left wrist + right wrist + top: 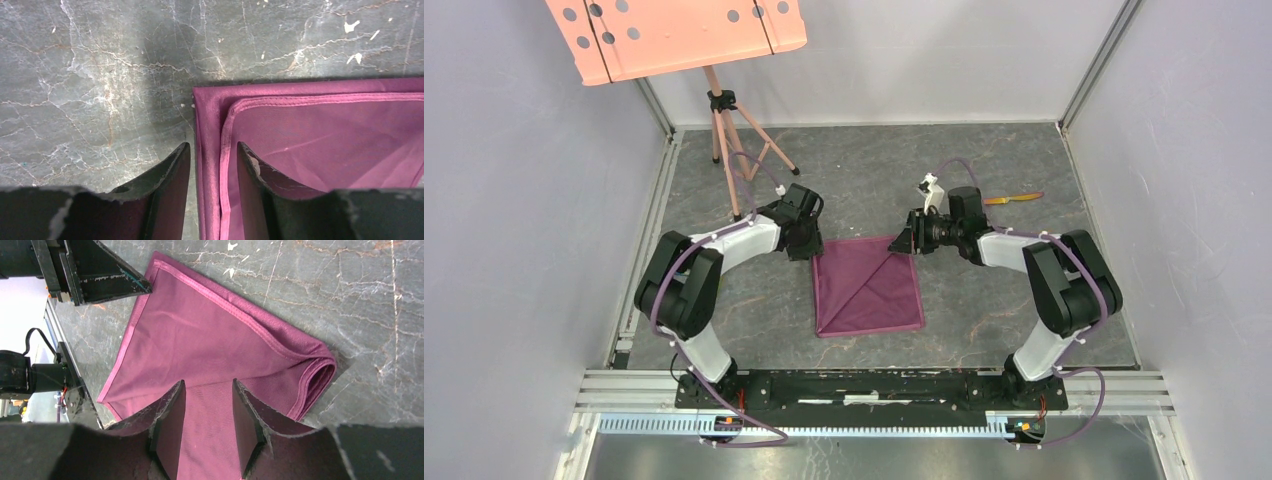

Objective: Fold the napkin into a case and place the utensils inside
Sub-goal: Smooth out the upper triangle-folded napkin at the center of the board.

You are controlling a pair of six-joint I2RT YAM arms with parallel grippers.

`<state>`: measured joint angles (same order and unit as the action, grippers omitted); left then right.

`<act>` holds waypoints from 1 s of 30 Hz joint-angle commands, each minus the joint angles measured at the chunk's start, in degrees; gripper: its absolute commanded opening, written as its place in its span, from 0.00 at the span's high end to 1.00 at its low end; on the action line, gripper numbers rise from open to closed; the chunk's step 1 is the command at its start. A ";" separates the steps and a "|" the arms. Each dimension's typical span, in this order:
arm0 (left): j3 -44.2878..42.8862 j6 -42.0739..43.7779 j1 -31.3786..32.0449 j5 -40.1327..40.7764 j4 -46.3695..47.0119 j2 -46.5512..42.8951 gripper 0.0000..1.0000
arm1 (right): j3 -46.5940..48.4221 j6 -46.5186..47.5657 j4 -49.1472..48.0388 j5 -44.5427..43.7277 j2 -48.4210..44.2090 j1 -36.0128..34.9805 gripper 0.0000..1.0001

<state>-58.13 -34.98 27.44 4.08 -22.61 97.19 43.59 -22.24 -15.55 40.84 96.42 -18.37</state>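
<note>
The plum-purple napkin (pixel 869 288) lies flat on the grey marbled table, folded over with a diagonal flap on top. My left gripper (pixel 809 250) hovers at its far left corner. In the left wrist view its jaws (pixel 214 150) stand apart astride the napkin's (pixel 325 140) left hem without pinching it. My right gripper (pixel 902 243) is at the far right corner. In the right wrist view its jaws (pixel 208 385) stand open over the napkin (pixel 210 330), whose rolled fold shows on the right. One gold utensil (pixel 1014 198) lies behind the right arm. No case is formed.
A pink perforated music stand (pixel 674 35) on a tripod (pixel 734 150) stands at the back left. Grey walls close in the table on three sides. A metal rail (pixel 874 385) carries both arm bases at the near edge.
</note>
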 commanded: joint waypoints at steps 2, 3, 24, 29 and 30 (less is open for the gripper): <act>-2.60 2.75 -0.17 1.80 1.54 2.33 0.58 | 5.05 -1.01 -3.50 -0.17 4.37 -0.52 0.56; -2.52 2.81 -0.11 1.95 1.66 2.51 0.59 | 5.71 -1.22 -3.70 -0.43 5.13 -0.51 0.56; 2.01 2.23 -0.36 1.83 3.62 0.68 0.74 | 9.32 -1.87 -6.07 -4.07 12.32 -0.53 0.59; 2.44 2.22 -0.45 1.80 3.66 1.21 0.76 | 8.48 -1.68 -6.50 -5.97 14.31 -0.15 0.59; 2.70 2.22 -0.54 1.81 3.77 1.27 0.77 | 8.23 -1.56 -6.60 -6.28 14.32 -0.15 0.59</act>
<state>-56.93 -34.89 27.33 4.99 -19.77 98.83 51.81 -25.19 -20.08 37.10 109.84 -18.68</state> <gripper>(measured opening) 0.246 0.410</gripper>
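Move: The folded napkin's far left corner lies about 4 cm ahead of the left hand, 1 cm to its left and 2 cm lower, its left edge running between the open fingers; the near left corner is some 20 cm back, straight behind. From the right hand the slightly gaping far right corner is about 5 cm ahead, 5 cm to the right and 5 cm below, with the near right corner some 17 cm back and 8 cm to the right. The left hand sinks about 1 cm and then stays in place at the napkin's left edge, its half-open fingers closing to roughly half their gap to pinch the hemmed layers just short of the far left corner. Meanwhile the right hand, fingers still part open and pointing left and down, slides forward over the napkin by nearly 5 cm, drifting a little left, then drops to some 3.5 cm below its start, bringing its fingertips down at the far edge to the left of the far right corner. ##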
